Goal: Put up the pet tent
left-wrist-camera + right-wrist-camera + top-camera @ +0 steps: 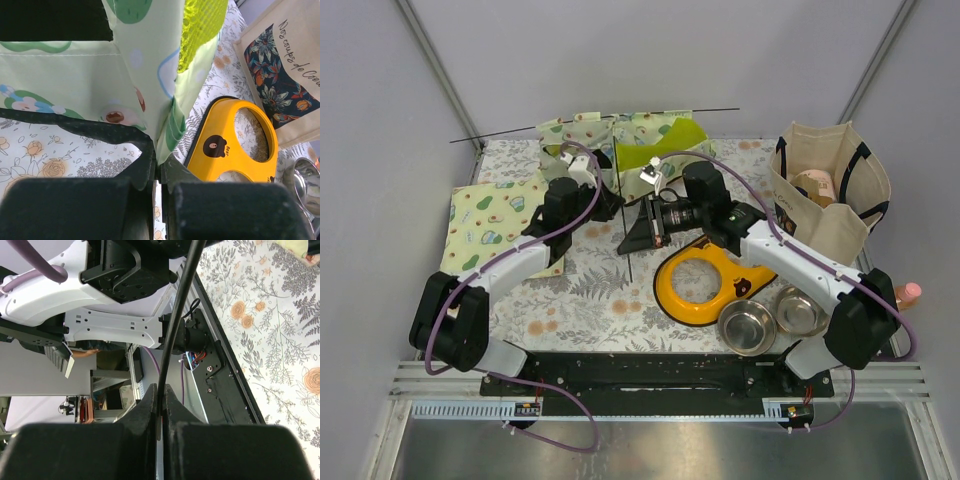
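The pet tent (pixel 635 140) lies collapsed at the back of the table, pale avocado-print fabric with a lime-green panel. One thin black pole (pixel 600 124) runs across its top. My left gripper (pixel 613 205) is shut on a hanging fold of the tent fabric (pixel 167 130), pinched at the fingertips (pixel 161 162). My right gripper (pixel 628 238) is shut on a second thin black pole (pixel 180 305), which stands between its fingertips (pixel 161 400) and runs toward the tent. The two grippers are close together in front of the tent.
A flat avocado-print mat (pixel 495 225) lies at the left. A yellow-orange feeder (pixel 705 285) sits right of centre, with two steel bowls (pixel 748 328) (pixel 800 312) near the front. A canvas tote bag (pixel 830 190) stands at the right, a pink bottle (pixel 907 295) in front of it and further right.
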Controlling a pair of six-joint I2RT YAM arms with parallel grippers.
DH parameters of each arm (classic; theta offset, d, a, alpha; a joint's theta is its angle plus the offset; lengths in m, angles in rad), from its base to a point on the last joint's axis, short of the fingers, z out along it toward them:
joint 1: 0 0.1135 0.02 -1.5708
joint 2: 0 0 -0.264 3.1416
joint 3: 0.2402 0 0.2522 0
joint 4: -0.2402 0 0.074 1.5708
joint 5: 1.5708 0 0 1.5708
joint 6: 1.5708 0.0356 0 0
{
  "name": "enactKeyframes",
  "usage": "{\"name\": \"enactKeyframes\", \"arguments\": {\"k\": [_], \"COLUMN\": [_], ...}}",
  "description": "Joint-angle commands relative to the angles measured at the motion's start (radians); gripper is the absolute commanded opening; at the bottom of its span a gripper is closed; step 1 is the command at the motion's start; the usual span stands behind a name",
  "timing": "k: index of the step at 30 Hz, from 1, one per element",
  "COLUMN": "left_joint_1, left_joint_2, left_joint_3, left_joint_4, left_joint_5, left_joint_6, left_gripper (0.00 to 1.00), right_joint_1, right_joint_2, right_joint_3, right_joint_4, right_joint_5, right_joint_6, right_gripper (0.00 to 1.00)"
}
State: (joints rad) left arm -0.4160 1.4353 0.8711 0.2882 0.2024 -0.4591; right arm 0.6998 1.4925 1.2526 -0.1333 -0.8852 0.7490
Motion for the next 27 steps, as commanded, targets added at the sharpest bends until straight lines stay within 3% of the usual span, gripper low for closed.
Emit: {"name": "enactKeyframes", "arguments": {"k": [1,7,10,18,27], "left_joint_1": [-0.001,-0.001,-0.001,-0.001,0.0], "left_joint_2": [-0.036,-0.082,-0.108,-0.136,-0.164], "left_joint_3": [0.049,0.057,0.058,0.072,0.071], "left_joint_4": [0.008,-0.082,-0.135,-0.227,-0.287], "left_joint_5": [0.087,0.132,0.134,0.117,0.069], "left_joint_6": [0.026,0.023,0.037,0.082,0.097], "left_gripper": [0.0,0.0,0.0,0.0,0.0], "right_joint_1": [-0.036,-0.036,-0.037,-0.04,-0.094], "right_joint_2": [0.012,0.089,0.15,0.196,0.199], "right_joint_3": [0.03,-0.047,-0.056,-0.024,0.024], "right_joint_4": [0.22,0.642,0.776,0.793,0.753], "right_joint_5": [0.113,0.245,0.32,0.495,0.516], "right_joint_6": [-0.027,0.188,0.26,0.196,0.217], "right_gripper": [0.0,0.0,0.0,0.0,0.0]}}
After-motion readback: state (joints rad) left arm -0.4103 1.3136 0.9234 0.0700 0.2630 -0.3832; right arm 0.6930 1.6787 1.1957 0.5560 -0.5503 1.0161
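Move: From the right hand, holding the black pole near its end, the tent corner lies about 16 cm ahead, with no sideways offset, and 9 cm lower. The yellow bowl stand is roughly 6 cm ahead and 22 cm to the right, the near steel bowl 6 cm back and 30 cm right, both some 27 cm below. From the left hand, already pinching that corner, the pole's end is about 21 cm back, 1 cm right and 1 cm higher. Driving the held pole about 10 cm forward and some 4 cm left, the right hand brings its end towards the tent corner, swinging the fingers clockwise about 20 degrees and tipping them up some 15, then easing off. The left hand keeps its pinch on the corner and draws it back and up a few centimetres to meet the pole. ##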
